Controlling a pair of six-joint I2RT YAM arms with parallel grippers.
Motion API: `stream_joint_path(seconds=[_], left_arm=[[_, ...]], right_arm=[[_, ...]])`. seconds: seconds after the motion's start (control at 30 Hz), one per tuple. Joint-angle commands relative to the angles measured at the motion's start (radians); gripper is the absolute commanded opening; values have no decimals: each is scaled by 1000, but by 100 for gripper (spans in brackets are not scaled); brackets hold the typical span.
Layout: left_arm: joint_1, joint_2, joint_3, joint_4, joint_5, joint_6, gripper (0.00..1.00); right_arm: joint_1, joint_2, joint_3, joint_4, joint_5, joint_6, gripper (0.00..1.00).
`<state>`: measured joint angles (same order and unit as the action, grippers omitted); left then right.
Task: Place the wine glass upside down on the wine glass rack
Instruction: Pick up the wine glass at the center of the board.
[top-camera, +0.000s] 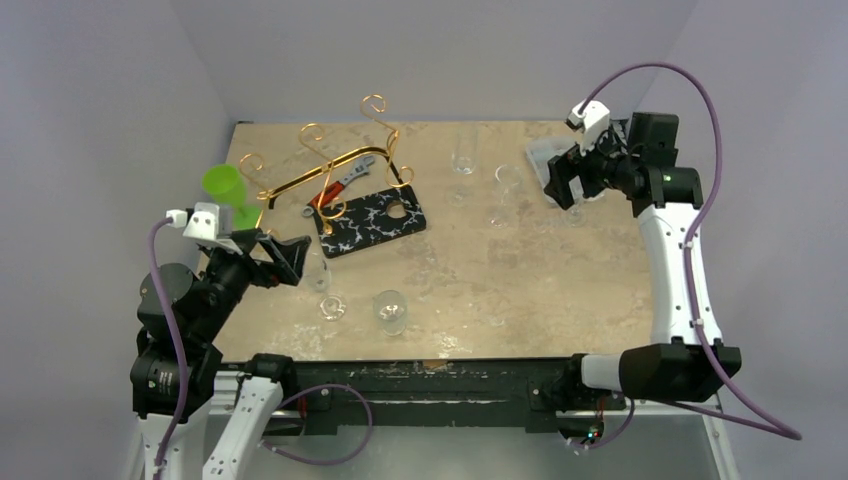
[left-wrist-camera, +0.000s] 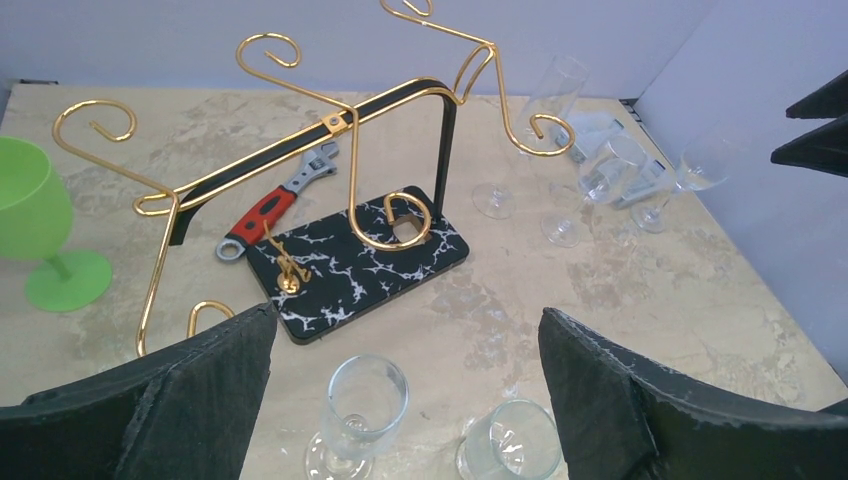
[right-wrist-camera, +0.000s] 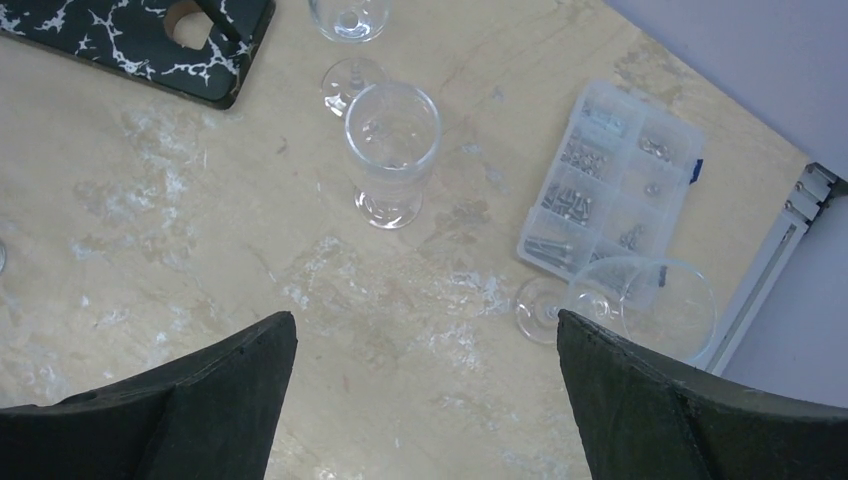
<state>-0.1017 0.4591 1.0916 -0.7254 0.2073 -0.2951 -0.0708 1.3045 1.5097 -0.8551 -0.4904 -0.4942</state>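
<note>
The gold wire wine glass rack (top-camera: 335, 165) (left-wrist-camera: 350, 150) stands at the back left, its foot on a black white-veined board (top-camera: 372, 224) (left-wrist-camera: 365, 262). Nothing hangs from its scroll loops. Several clear wine glasses stand upright on the table. Two are near the front: a small stemmed one (top-camera: 331, 303) (left-wrist-camera: 360, 405) and a squat one (top-camera: 391, 311) (left-wrist-camera: 510, 445). My left gripper (top-camera: 290, 258) (left-wrist-camera: 408, 320) hovers open well above and behind these two. My right gripper (top-camera: 565, 186) (right-wrist-camera: 427, 325) is open over the back right, with a narrow glass (right-wrist-camera: 392, 145) ahead of it and a wide glass (right-wrist-camera: 655, 305) beside its right finger.
A green plastic goblet (top-camera: 228, 190) (left-wrist-camera: 35, 215) stands left of the rack. A red-handled wrench (top-camera: 345, 180) (left-wrist-camera: 275, 205) lies under the rack's bar. A clear box of screws (top-camera: 545, 155) (right-wrist-camera: 610, 185) sits at the back right, with more glasses (top-camera: 463, 155) around it.
</note>
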Motion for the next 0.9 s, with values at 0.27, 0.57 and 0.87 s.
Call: stream_joint_path(seconds=[0.27,0.57,0.87], left_arm=[[-7,-10,-6,-15,-3,31,100],[-7,-24,-61,10,4,23,100],[-7,-38,-90,23,3,29,100]], right_arm=[[-11,79,80,-36,7,-36,99],[-39,177,159,-51,32,5,99],[-73,256,226,-80,53,18,97]])
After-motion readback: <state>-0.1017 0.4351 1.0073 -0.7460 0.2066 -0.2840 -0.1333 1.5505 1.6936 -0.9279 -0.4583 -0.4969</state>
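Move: From the right gripper the middle wine glass stands about 12 cm ahead, 7 cm left and 22 cm below. The wide glass is level with it ahead but some 12 cm to the gripper's right; the parts box lies about 24 cm ahead, 9 cm right. From the left gripper that middle glass is roughly 29 cm ahead, 38 cm right and 28 cm below; the near-left glass is 6 cm straight ahead, 28 cm below. Send the open right gripper forward about 5 cm and out to the right, with a small net drop, to the right-hand side of the middle wine glass and closer to the wide glass; tip its fingers a little further down. Meanwhile sink the open left gripper 3–4 cm nearly straight down, touching nothing. ##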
